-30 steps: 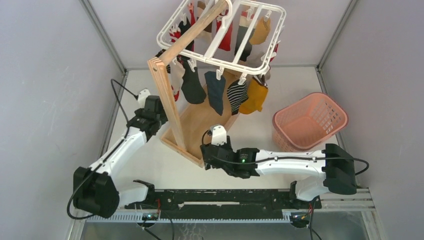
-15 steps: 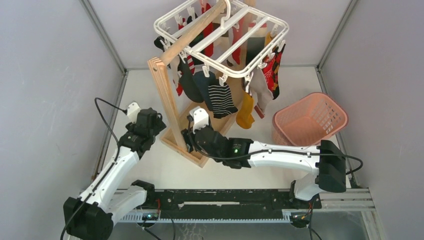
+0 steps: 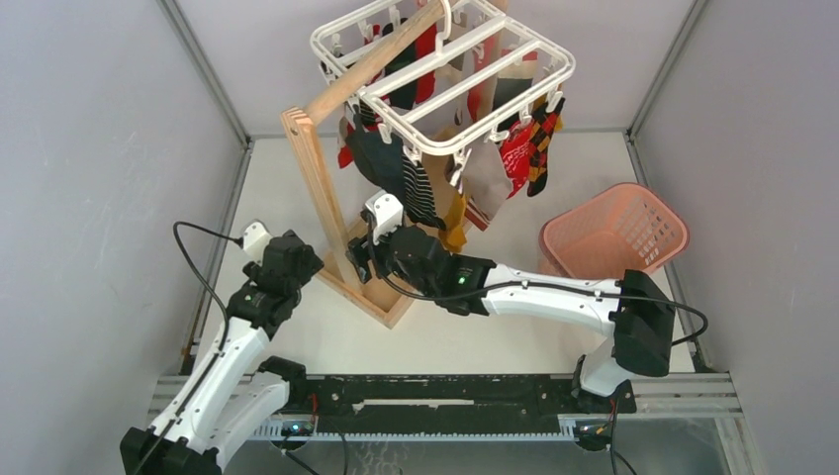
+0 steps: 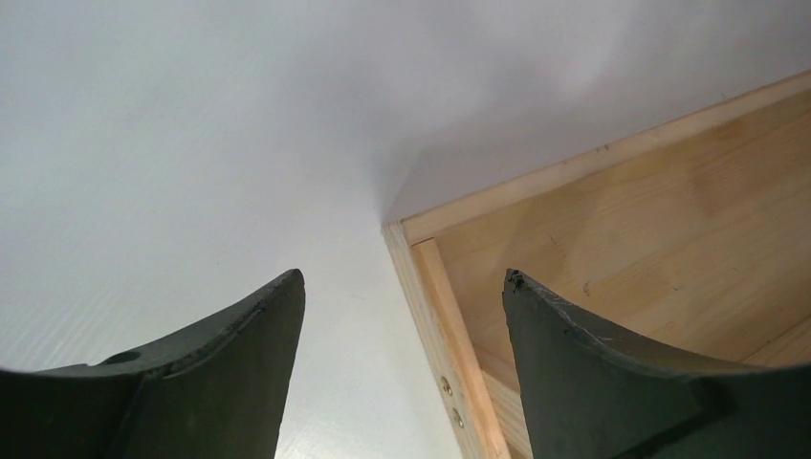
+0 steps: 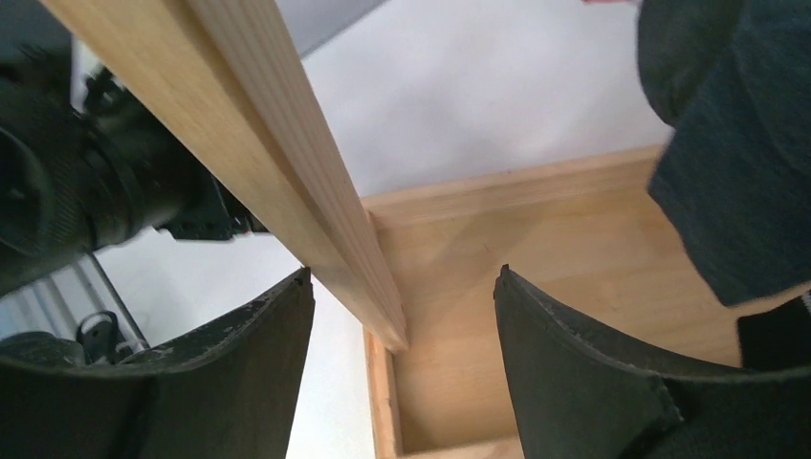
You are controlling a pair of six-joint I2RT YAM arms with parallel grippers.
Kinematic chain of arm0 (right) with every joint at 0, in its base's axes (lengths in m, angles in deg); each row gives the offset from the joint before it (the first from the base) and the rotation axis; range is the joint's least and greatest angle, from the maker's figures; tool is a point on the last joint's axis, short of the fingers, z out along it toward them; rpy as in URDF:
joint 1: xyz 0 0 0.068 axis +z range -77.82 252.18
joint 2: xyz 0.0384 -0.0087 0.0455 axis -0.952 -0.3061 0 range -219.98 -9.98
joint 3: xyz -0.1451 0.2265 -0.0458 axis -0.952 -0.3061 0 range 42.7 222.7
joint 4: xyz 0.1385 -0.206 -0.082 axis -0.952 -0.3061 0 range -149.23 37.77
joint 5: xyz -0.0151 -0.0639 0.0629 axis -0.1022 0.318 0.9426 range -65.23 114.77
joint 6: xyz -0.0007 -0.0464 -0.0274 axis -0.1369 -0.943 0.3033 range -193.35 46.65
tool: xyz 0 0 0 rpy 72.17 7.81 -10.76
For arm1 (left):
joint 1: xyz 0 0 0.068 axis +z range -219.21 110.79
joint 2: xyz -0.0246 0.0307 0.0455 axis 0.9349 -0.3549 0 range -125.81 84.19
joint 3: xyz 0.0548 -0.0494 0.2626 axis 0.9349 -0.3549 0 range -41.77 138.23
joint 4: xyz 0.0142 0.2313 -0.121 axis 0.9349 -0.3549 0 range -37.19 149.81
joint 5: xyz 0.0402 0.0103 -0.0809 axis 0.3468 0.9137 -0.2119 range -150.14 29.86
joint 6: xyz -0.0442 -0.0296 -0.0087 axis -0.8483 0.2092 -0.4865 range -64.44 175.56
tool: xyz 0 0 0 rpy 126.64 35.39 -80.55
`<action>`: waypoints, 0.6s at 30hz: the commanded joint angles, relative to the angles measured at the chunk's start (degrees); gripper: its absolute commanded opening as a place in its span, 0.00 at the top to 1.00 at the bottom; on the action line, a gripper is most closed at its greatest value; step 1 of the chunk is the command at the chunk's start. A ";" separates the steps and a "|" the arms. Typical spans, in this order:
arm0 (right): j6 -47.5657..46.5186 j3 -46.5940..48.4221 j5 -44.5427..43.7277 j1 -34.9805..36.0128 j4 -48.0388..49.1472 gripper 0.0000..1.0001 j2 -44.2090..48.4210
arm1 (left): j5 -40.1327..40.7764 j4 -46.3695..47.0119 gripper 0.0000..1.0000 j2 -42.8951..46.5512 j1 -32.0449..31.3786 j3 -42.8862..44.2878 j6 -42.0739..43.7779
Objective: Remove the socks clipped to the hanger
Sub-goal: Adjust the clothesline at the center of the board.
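The white hanger [image 3: 465, 74] hangs from the arm of a wooden stand [image 3: 319, 193], and several socks are clipped under it: black [image 3: 381, 158], striped [image 3: 421, 193], red patterned [image 3: 514, 148], argyle [image 3: 540, 139], grey [image 3: 485, 188] and mustard [image 3: 455, 226]. My right gripper [image 3: 358, 259] is open, low at the stand's post [image 5: 287, 163], which stands just ahead of its jaws [image 5: 402, 287]. A dark sock [image 5: 736, 143] hangs just right of it. My left gripper [image 3: 312, 259] is open at the base's left edge [image 4: 449, 316], holding nothing [image 4: 402, 287].
A pink basket [image 3: 613, 237] stands at the right on the white table [image 3: 287, 327]. The stand's wooden base tray [image 3: 391, 292] lies between both grippers. Grey walls close in on the left, the right and the back.
The right arm has reached left and forward until its jaws stand close to the post. The left arm has drawn back toward the near edge. The hanger has turned and its socks have swung.
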 commanded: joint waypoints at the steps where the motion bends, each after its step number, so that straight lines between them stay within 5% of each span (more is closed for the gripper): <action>1: -1.80 5.43 2.45 0.62 6.57 0.24 -1.35 | -0.18 0.52 0.20 0.83 -0.06 -1.33 -1.43; 7: -3.45 14.10 1.84 2.03 3.70 0.31 -6.74 | -0.10 0.50 0.20 2.18 -0.08 -2.49 -1.66; 13: -3.25 30.08 -5.57 2.63 -6.19 0.68 -16.29 | 0.42 -0.12 0.20 3.97 -0.06 -2.97 -1.83; 18: -1.86 37.60 -11.56 2.45 -9.53 0.89 -21.36 | 0.02 0.18 0.20 4.46 -0.06 -3.42 -2.09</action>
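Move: The upper part of the wooden post stands about 6 cm left of the right gripper, 2 cm farther out, with the spot to grip some 6 cm higher. The blue sock hangs about 13 cm straight ahead of this gripper and 5 cm above it; the striped sock hangs 10 cm ahead and 10 cm to its right, slightly above. From the left gripper, the same part of the post is about 8 cm to the right, level in reach and some 15 cm higher. Swing the open right gripper left about 9 cm and up some 6 cm to the wooden post, easing forward about 3 cm in the last part of the reach. Start closing the fingers on the way, so that they straddle the post and pinch it between the pads, stopping about a third open on the wood. ##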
